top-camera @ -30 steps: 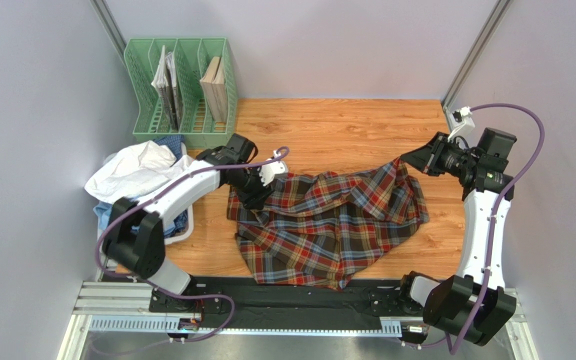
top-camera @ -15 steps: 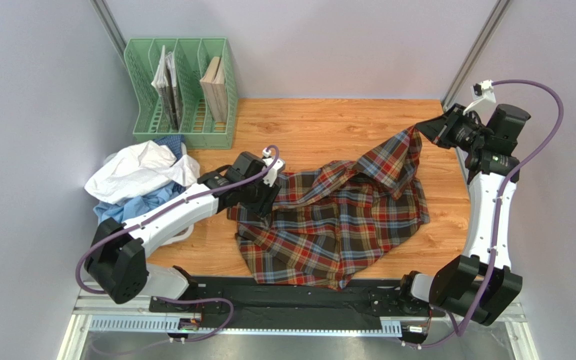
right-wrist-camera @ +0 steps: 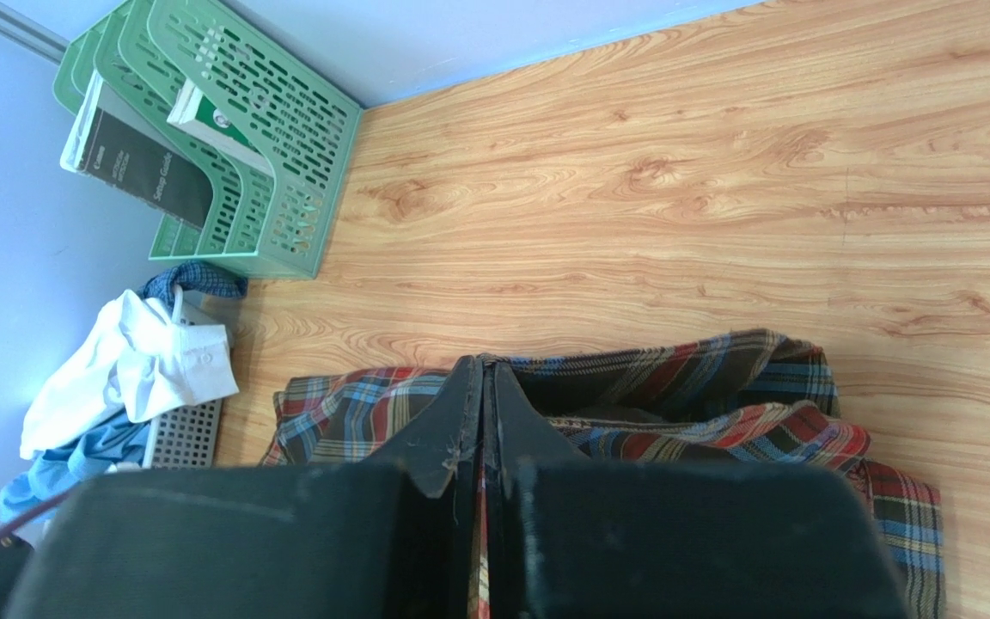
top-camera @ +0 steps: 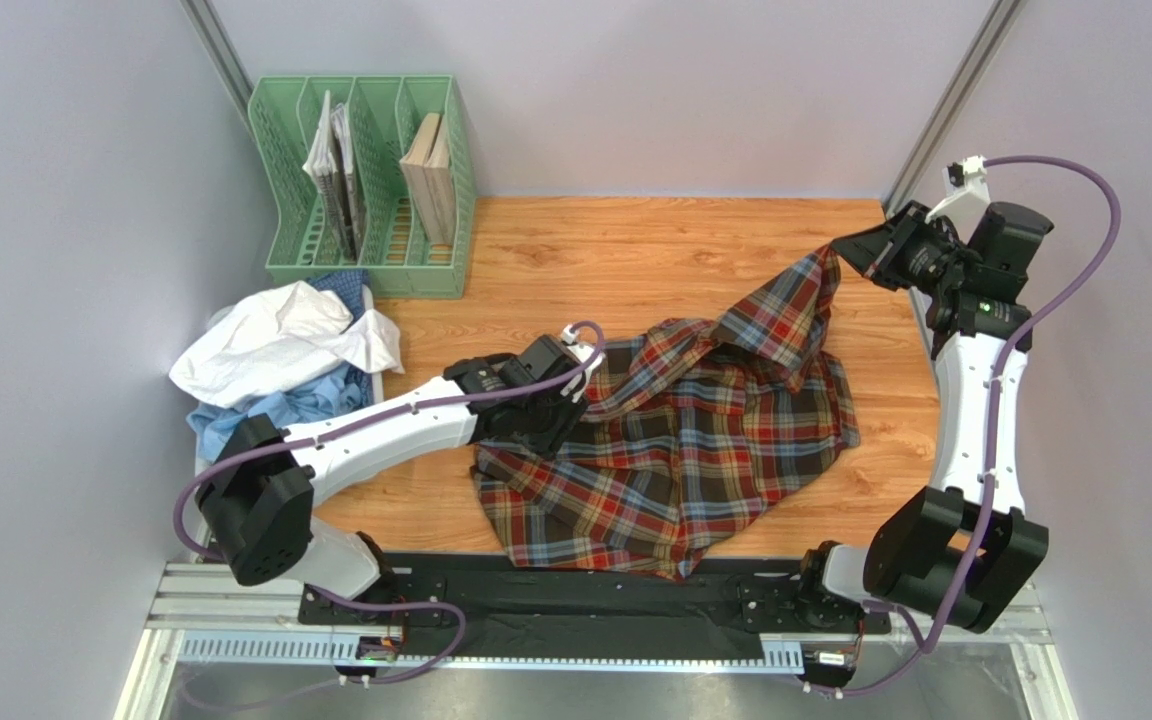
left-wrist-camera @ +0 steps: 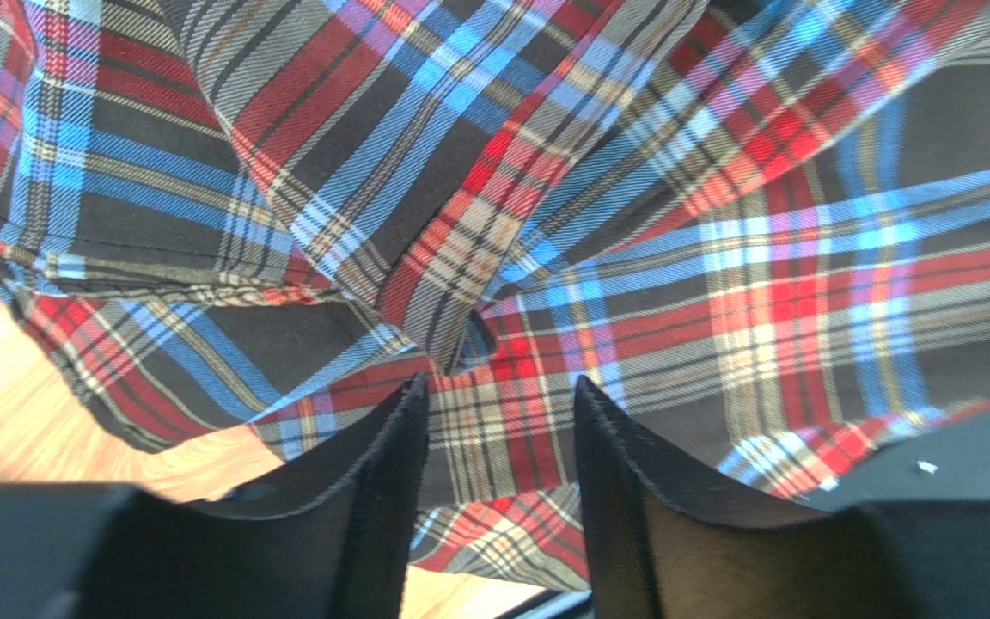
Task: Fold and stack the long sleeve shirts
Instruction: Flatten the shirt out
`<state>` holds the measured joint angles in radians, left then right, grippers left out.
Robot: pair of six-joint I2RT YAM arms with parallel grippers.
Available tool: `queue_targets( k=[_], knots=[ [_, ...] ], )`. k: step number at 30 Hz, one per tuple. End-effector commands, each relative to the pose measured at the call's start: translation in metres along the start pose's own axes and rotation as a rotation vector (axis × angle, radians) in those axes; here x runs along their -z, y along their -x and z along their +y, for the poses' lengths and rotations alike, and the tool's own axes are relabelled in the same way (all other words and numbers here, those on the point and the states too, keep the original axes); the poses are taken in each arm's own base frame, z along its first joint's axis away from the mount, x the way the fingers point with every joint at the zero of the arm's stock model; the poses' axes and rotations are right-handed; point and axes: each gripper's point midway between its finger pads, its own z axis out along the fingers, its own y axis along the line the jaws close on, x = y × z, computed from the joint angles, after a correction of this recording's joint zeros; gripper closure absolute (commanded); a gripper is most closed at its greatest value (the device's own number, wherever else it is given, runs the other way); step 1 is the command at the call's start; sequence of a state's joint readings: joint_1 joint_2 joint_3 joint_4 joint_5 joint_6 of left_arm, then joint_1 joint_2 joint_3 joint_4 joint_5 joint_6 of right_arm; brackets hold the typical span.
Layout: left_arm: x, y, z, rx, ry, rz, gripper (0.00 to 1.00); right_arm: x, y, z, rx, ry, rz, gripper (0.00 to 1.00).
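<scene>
The tartan long sleeve shirt point(top-camera: 672, 443) lies crumpled on the wooden table, in red, dark brown, blue and yellow. My right gripper point(top-camera: 860, 255) is shut on its far right edge and holds that part up as a peak; a strip of tartan point(right-wrist-camera: 720, 432) shows between the closed fingers of the gripper point(right-wrist-camera: 484, 372). My left gripper point(top-camera: 549, 420) hovers low over the shirt's left part, its jaws apart, with tartan cloth point(left-wrist-camera: 720, 258) beneath the gripper point(left-wrist-camera: 500, 406). A white shirt point(top-camera: 282, 338) and a light blue shirt point(top-camera: 270, 408) are piled at the left.
A green file rack point(top-camera: 364, 180) with books stands at the back left, also seen in the right wrist view as the rack point(right-wrist-camera: 223, 142). The piled shirts rest on a white perforated basket point(right-wrist-camera: 184, 432). Grey walls close in on both sides.
My right gripper has lifted the shirt's edge up and toward the back right. My left gripper has slid right and nearer over the shirt, its arm stretching out lower.
</scene>
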<state>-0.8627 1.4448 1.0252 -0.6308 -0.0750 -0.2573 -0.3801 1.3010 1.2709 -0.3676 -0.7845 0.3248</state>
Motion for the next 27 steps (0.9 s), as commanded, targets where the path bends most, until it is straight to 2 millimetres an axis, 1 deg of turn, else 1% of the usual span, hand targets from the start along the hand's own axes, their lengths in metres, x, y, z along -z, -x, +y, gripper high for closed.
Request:
queue_targets(
  k=[1,2,7,9,12,13,14,15,16,17,18,19,20,21,22,23,24,25,26,27],
  knots=[
    [-0.009,0.003,0.009,-0.024,0.138,-0.018,0.53,0.0,0.029,0.013,0.052,0.023,-0.079,1.0],
    [-0.01,0.006,0.014,-0.029,0.18,-0.023,0.53,0.0,0.029,0.013,0.054,0.024,-0.081,1.0],
    [-0.03,0.007,0.02,-0.079,0.245,-0.003,0.54,-0.002,0.026,0.01,0.055,0.027,-0.075,1.0],
    [-0.034,0.011,0.021,-0.091,0.255,-0.017,0.56,-0.004,0.022,0.008,0.051,0.026,-0.067,1.0],
    [-0.034,0.017,0.028,-0.111,0.287,-0.041,0.67,-0.002,0.02,0.006,0.054,0.023,-0.066,1.0],
    [-0.028,0.021,0.033,-0.121,0.299,-0.053,0.79,-0.002,0.021,0.008,0.064,0.022,-0.069,1.0],
    [-0.022,0.032,0.034,-0.112,0.289,-0.072,0.86,0.0,0.022,0.009,0.068,0.022,-0.07,1.0],
    [-0.016,0.04,0.047,-0.073,0.295,-0.078,0.93,0.003,0.025,0.013,0.079,0.024,-0.08,1.0],
    [-0.005,0.045,0.053,-0.071,0.275,-0.079,1.0,0.006,0.028,0.017,0.086,0.027,-0.087,1.0],
    [0.007,0.065,0.051,-0.052,0.215,-0.114,1.0,0.008,0.03,0.02,0.087,0.03,-0.09,1.0],
    [0.018,0.074,0.069,-0.02,0.225,-0.126,1.0,0.011,0.034,0.024,0.098,0.035,-0.099,1.0],
    [0.031,0.077,0.076,-0.036,0.214,-0.119,1.0,0.017,0.044,0.033,0.119,0.042,-0.122,1.0],
    [0.047,0.097,0.075,-0.093,0.17,-0.16,1.0,0.02,0.051,0.038,0.126,0.042,-0.136,1.0],
    [0.058,0.102,0.089,-0.131,0.19,-0.159,1.0,0.023,0.057,0.043,0.136,0.043,-0.152,1.0],
    [0.07,0.102,0.092,-0.164,0.186,-0.154,1.0,0.031,0.071,0.053,0.162,0.046,-0.188,1.0],
    [0.085,0.113,0.096,-0.277,0.18,-0.179,1.0,0.034,0.078,0.058,0.171,0.044,-0.206,1.0],
    [0.093,0.115,0.103,-0.315,0.182,-0.184,1.0,0.039,0.084,0.061,0.171,0.041,-0.224,1.0],
    [0.106,0.118,0.099,-0.355,0.143,-0.22,1.0,0.047,0.098,0.073,0.198,0.047,-0.26,1.0],
    [0.12,0.127,0.108,-0.405,0.158,-0.252,1.0,0.05,0.104,0.078,0.2,0.048,-0.276,1.0],
    [0.13,0.133,0.111,-0.42,0.176,-0.28,1.0,0.055,0.111,0.084,0.209,0.049,-0.295,1.0]
  ],
)
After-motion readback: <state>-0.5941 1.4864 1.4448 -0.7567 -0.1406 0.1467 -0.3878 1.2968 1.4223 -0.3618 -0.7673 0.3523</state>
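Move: The plaid shirt's loose fold tip that the open left hand goes for lies almost under its fingers, about 2 cm ahead, 1 cm to the left and 5 cm below. From the left hand, the laundry basket stands some 32 cm to the left and 6 cm farther out, and the green rack about 22 cm left and 30 cm ahead, both near its height. From the right hand, that fold tip is roughly 15 cm back, 37 cm left and 27 cm below. The left fingers pinch the shirt's fold after sinking about 4 cm and edging forward, their tips swinging left. Shut on the cloth, the hand carries it quickly forward and up, some 17 cm higher from the low point, drifting left with its fingers tipping forward. The right hand keeps its corner raised, almost still until it too rises about 6 cm at the end. ##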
